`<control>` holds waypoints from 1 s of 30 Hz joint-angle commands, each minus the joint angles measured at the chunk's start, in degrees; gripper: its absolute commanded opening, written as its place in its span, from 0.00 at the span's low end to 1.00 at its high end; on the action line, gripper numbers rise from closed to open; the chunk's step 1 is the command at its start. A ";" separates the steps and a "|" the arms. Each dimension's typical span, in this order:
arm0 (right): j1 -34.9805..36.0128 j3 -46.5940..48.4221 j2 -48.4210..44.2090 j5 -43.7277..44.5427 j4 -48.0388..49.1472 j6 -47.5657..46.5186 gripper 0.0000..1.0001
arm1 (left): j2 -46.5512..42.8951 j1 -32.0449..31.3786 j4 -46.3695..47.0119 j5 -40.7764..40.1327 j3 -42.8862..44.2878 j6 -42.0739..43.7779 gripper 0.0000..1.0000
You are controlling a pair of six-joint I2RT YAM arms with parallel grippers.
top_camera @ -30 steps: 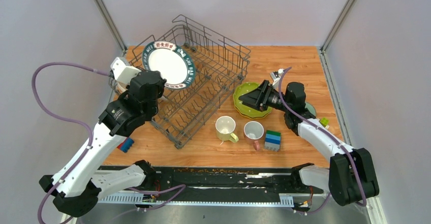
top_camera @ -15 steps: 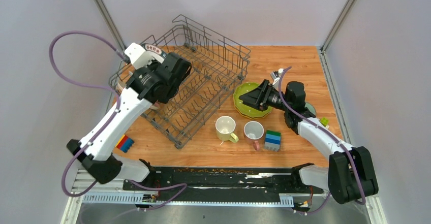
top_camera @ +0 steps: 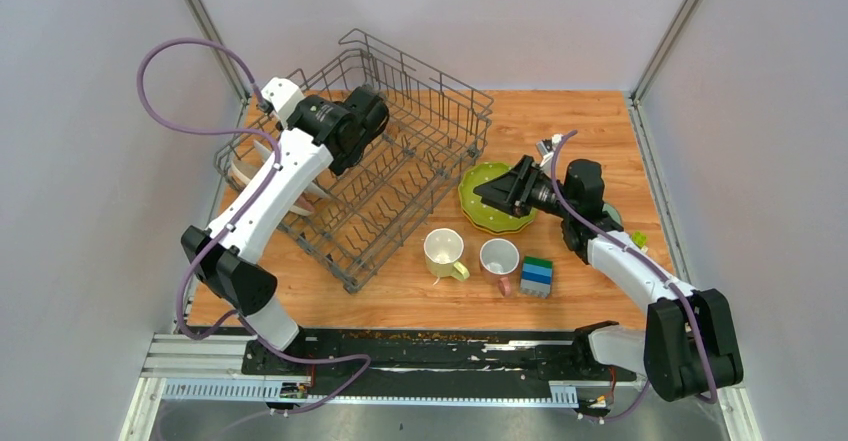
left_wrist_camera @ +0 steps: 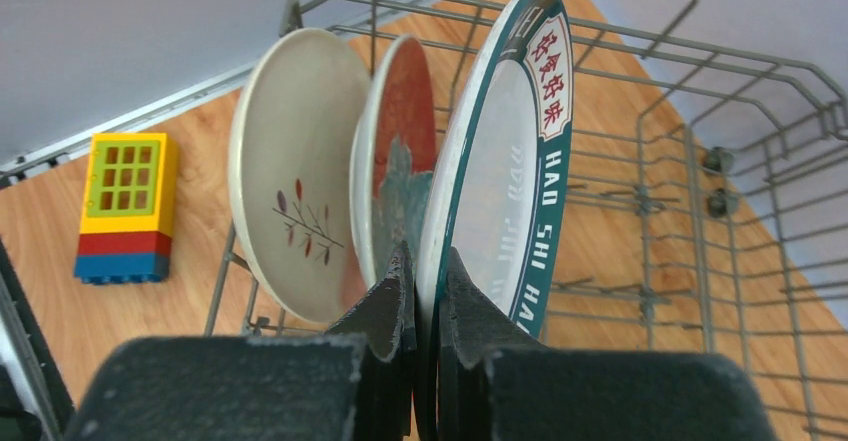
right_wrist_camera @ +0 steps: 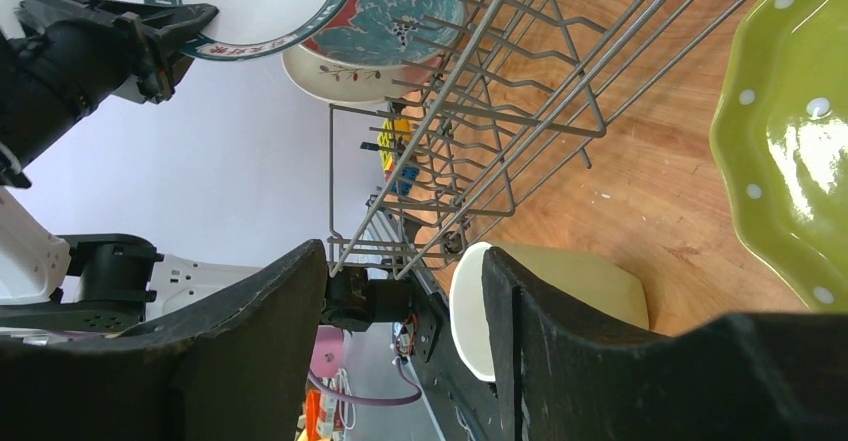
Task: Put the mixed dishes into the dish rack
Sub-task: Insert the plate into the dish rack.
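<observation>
My left gripper (left_wrist_camera: 425, 271) is shut on the rim of a patterned-rim plate (left_wrist_camera: 510, 161) with a dark green band. It holds the plate on edge inside the dish rack (top_camera: 420, 151). A red floral plate (left_wrist_camera: 400, 131) and a cream leaf-print plate (left_wrist_camera: 290, 161) stand upright beside it. Whether the held plate rests on the wires is hidden. My right gripper (top_camera: 497, 193) is open and empty over the near edge of the scalloped yellow-green plate (top_camera: 488, 206). A pale yellow mug (top_camera: 443, 253) and a white pink-handled mug (top_camera: 499, 259) stand in front of the rack.
Stacked green-blue toy blocks (top_camera: 537, 276) sit right of the mugs. A yellow, red and blue block (left_wrist_camera: 125, 206) lies on the table left of the rack. The left arm (top_camera: 270, 191) reaches across the rack's left side. Grey walls close in on both sides.
The left arm has come down over the rack with the patterned plate, turning it more upright beside the standing plates. The right arm has not moved.
</observation>
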 commanded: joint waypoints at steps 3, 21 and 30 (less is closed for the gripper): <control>-0.66 2.41 0.52 -0.66 0.53 -1.26 0.59 | 4.35 3.66 -2.75 -3.25 1.81 0.31 0.00; -2.02 5.40 0.23 -2.00 -1.40 -3.02 0.59 | 12.20 6.77 -5.96 -2.61 8.31 3.62 0.00; -2.13 8.37 -5.92 2.89 -7.24 -7.13 0.60 | 10.64 6.86 -6.00 -2.59 8.63 7.33 0.00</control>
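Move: The left hand grips the dark-rimmed plate above the rack; its slot lies about 6 cm ahead, 2 cm left and 15 cm below. The red plate stands roughly 2 cm ahead and 4 cm left of the hand, the pink plate 2 cm back and 7 cm left, both some 16 cm below. From the right hand the slot is about 10 cm ahead, 32 cm left and 6 cm lower. Left, still gripping, dips the plate 5 cm and forward 4 cm, then eases up slightly; right rises 3 cm. ##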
